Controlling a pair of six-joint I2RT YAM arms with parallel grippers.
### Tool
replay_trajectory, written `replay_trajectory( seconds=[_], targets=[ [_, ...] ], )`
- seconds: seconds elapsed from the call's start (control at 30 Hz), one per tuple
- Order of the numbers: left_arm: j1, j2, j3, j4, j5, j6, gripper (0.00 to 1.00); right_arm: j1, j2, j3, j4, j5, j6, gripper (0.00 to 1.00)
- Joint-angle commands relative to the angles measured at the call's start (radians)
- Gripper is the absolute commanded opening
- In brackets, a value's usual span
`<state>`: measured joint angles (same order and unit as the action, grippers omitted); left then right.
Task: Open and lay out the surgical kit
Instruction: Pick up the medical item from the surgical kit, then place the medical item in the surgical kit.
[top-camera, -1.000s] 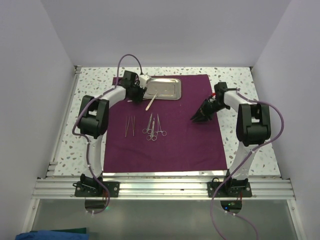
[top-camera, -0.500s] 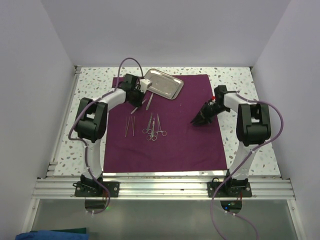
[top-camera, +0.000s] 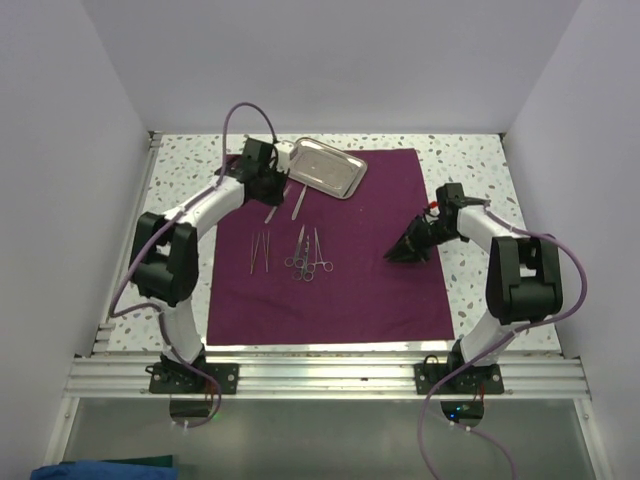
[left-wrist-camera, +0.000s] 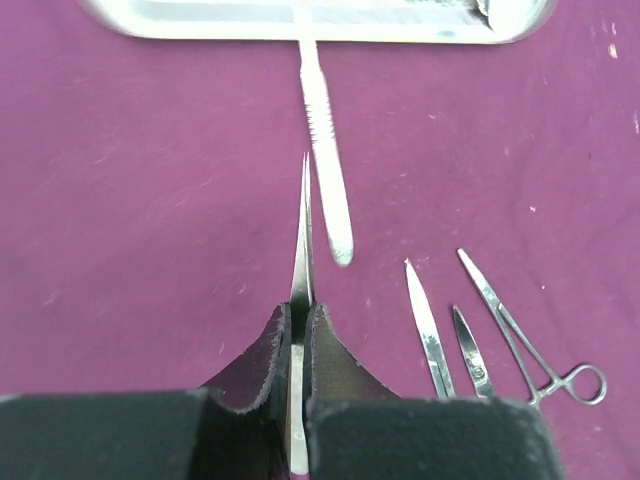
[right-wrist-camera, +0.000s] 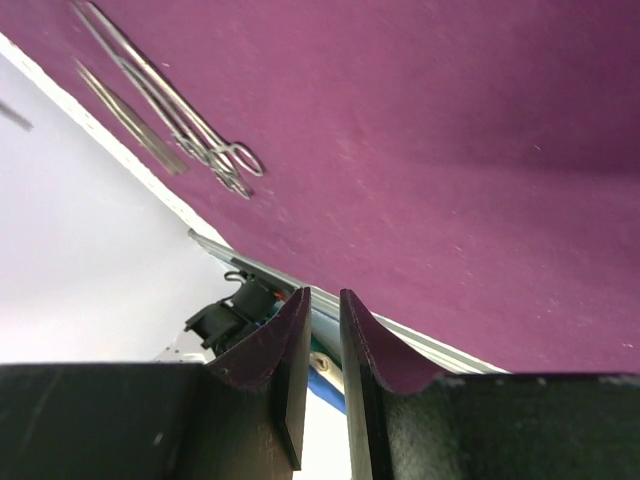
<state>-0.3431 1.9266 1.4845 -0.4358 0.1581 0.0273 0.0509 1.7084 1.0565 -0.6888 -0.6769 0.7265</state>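
The plum cloth (top-camera: 340, 280) of the surgical kit lies spread flat. The steel tray (top-camera: 345, 180) sits skewed at the cloth's far edge. My left gripper (top-camera: 272, 192) hovers just in front of the tray, shut on a thin silver tweezer-like tool (left-wrist-camera: 304, 215) that points toward the tray (left-wrist-camera: 180, 22). A flat silver handle (left-wrist-camera: 325, 150) lies beside it, reaching from the tray's rim. Tweezers (top-camera: 260, 252) and scissors and forceps (top-camera: 308, 255) lie in a row mid-cloth. My right gripper (top-camera: 405, 250) hangs low over the cloth's right side, slightly open and empty (right-wrist-camera: 322, 298).
Speckled tabletop (top-camera: 185, 165) borders the cloth on both sides. White walls close in the left, right and back. A metal rail (top-camera: 320, 375) with both arm bases runs along the near edge.
The left gripper has shut on the thin tool, and the tray has been pushed askew toward the back. The right gripper has drifted slightly nearer.
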Motion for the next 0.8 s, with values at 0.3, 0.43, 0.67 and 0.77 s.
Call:
replay_trajectory(
  seconds=[0.3,0.43,0.67,0.77],
  targets=[
    [-0.028,-0.414,-0.461,0.051,-0.226,-0.375,0.00,-0.003,-0.082,-0.090,0.015,-0.033,-0.027,0.22],
    [-0.056,-0.469,-0.564,0.089,-0.241,-0.424,0.09,-0.003,-0.072,-0.086,-0.011,-0.024,-0.067,0.21],
    [-0.057,-0.477,-0.564,0.114,-0.275,-0.452,0.51,-0.003,-0.098,-0.092,-0.032,-0.013,-0.081,0.22],
    [-0.059,-0.431,-0.483,0.106,-0.305,-0.435,0.65,-0.003,-0.113,-0.101,-0.040,-0.006,-0.088,0.22]
  ],
)
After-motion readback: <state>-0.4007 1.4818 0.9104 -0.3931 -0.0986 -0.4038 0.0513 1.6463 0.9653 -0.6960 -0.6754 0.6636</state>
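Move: The left hand already holds the tweezers clear of the cloth. The spot they are taken to is about 15 cm back, 4 cm left and 8 below it. On the way lie the inner tweezers, roughly 12 back and 3 left, the outer tweezers, 12 back and 6 left, and the scissors, 11 back and 4 right. The scalpel is level, 5 right. From the right hand, the spot is some 30 left, 2 back and 6 below. The left hand lets go of the held tweezers over the cloth by the near ends of the two pairs already laid out, its fingers opening from shut to well over half. It gets there by swinging back about 14 cm and left 5, rising slightly and then sinking, turning some 25 degrees counter-clockwise, and eases up and forward a centimetre at the end. The right hand draws back nearly 3 cm, fingers unchanged. ##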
